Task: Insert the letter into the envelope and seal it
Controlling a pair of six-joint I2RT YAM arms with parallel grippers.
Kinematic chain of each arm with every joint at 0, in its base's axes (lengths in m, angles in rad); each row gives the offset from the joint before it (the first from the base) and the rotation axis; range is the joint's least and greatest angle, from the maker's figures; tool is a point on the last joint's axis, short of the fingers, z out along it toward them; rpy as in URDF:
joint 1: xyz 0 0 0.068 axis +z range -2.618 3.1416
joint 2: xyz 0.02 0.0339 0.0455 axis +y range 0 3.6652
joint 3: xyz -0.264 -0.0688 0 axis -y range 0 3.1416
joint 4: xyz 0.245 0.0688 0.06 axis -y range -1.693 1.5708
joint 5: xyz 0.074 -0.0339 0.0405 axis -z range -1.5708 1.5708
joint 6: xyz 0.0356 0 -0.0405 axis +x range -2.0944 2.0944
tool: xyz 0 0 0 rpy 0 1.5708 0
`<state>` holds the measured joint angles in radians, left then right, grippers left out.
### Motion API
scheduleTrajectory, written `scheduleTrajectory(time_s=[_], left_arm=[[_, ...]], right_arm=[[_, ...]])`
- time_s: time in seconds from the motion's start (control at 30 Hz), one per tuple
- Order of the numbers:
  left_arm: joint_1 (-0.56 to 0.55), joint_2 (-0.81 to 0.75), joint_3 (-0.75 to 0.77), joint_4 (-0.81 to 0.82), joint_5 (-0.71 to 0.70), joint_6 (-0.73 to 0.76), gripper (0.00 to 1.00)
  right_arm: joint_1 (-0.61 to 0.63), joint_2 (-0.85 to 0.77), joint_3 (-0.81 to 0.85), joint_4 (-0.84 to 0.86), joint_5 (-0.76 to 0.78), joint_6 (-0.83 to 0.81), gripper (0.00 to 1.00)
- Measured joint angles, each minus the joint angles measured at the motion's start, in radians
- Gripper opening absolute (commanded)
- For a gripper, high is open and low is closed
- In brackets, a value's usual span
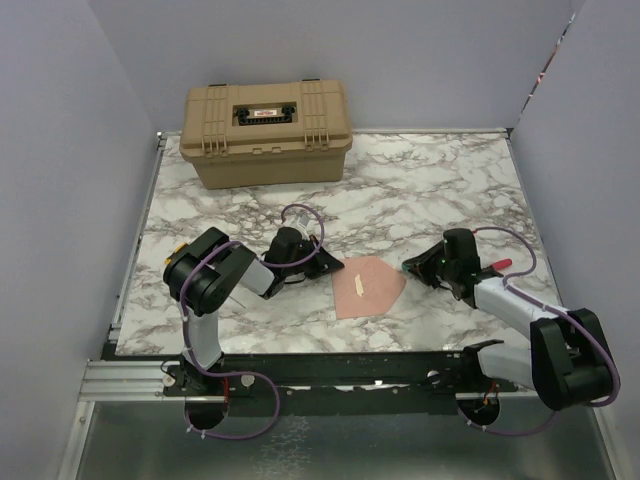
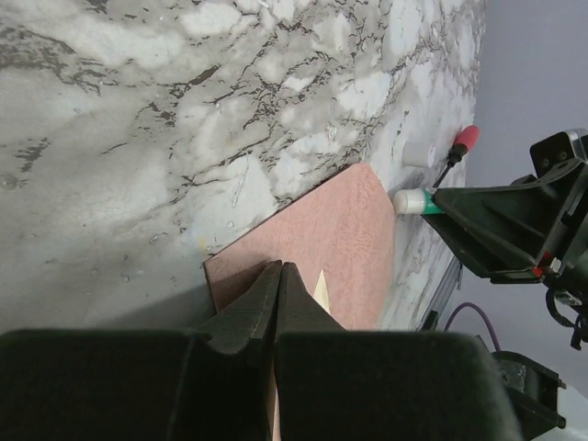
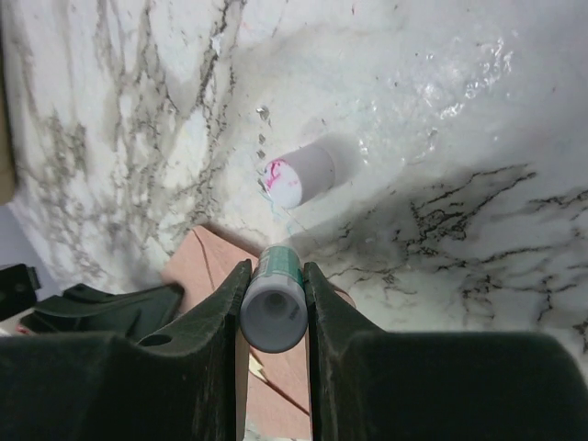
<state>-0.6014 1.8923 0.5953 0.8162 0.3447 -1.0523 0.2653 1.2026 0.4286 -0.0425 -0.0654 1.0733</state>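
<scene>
The pinkish-brown envelope (image 1: 368,287) lies flat on the marble table between the arms, its point toward the right. A thin pale strip (image 1: 356,285) shows on its face; I cannot tell if that is the letter, which otherwise is hidden. My left gripper (image 1: 335,265) is shut, its tips (image 2: 280,268) down at the envelope's (image 2: 340,239) left edge. My right gripper (image 1: 408,268) hovers at the envelope's right point, shut on a white glue stick (image 3: 274,308) with a green label, its nozzle aimed at the envelope (image 3: 197,262).
The glue stick's white cap (image 3: 299,175) stands upright on the table just beyond the right gripper. A tan plastic toolbox (image 1: 266,132) stands shut at the back left. Grey walls enclose the table on three sides.
</scene>
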Motion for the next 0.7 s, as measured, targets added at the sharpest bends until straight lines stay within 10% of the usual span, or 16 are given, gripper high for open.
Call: scheduleTrajectory(time_s=[0.5,0.7], left_arm=[[0.005,-0.040,0.012,-0.095,0.002,0.040,0.00],[0.005,-0.068,0.043,-0.201,0.002,0.084,0.00]], right_arm=[[-0.104,0.049,-0.098,0.225,-0.139,0.141,0.32],[-0.108,0.048,-0.085,0.172,-0.134,0.184,0.60]])
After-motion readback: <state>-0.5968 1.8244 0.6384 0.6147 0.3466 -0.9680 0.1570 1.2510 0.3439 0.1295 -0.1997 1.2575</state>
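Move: Just ahead of the right hand, about 1 cm out and 3 cm below, lies the bare table spot for the glue stick it still holds. The glue cap is some 4 cm ahead of that hand, the envelope's middle about 10 cm to its left and 4 cm back, both about 3 cm lower. From the left hand, at the envelope's far left corner, that spot is roughly 16 cm right, 1 cm back and slightly lower. Easing forward about 1.5 cm, the right hand then settles back and down by roughly 1 cm each, rolling its left side up some 15 degrees with a slight clockwise turn. It parts its fingers from a quarter to half open beside the envelope, letting go of the glue stick. The left hand, still shut on the envelope's corner, edges left about half a centimetre. ##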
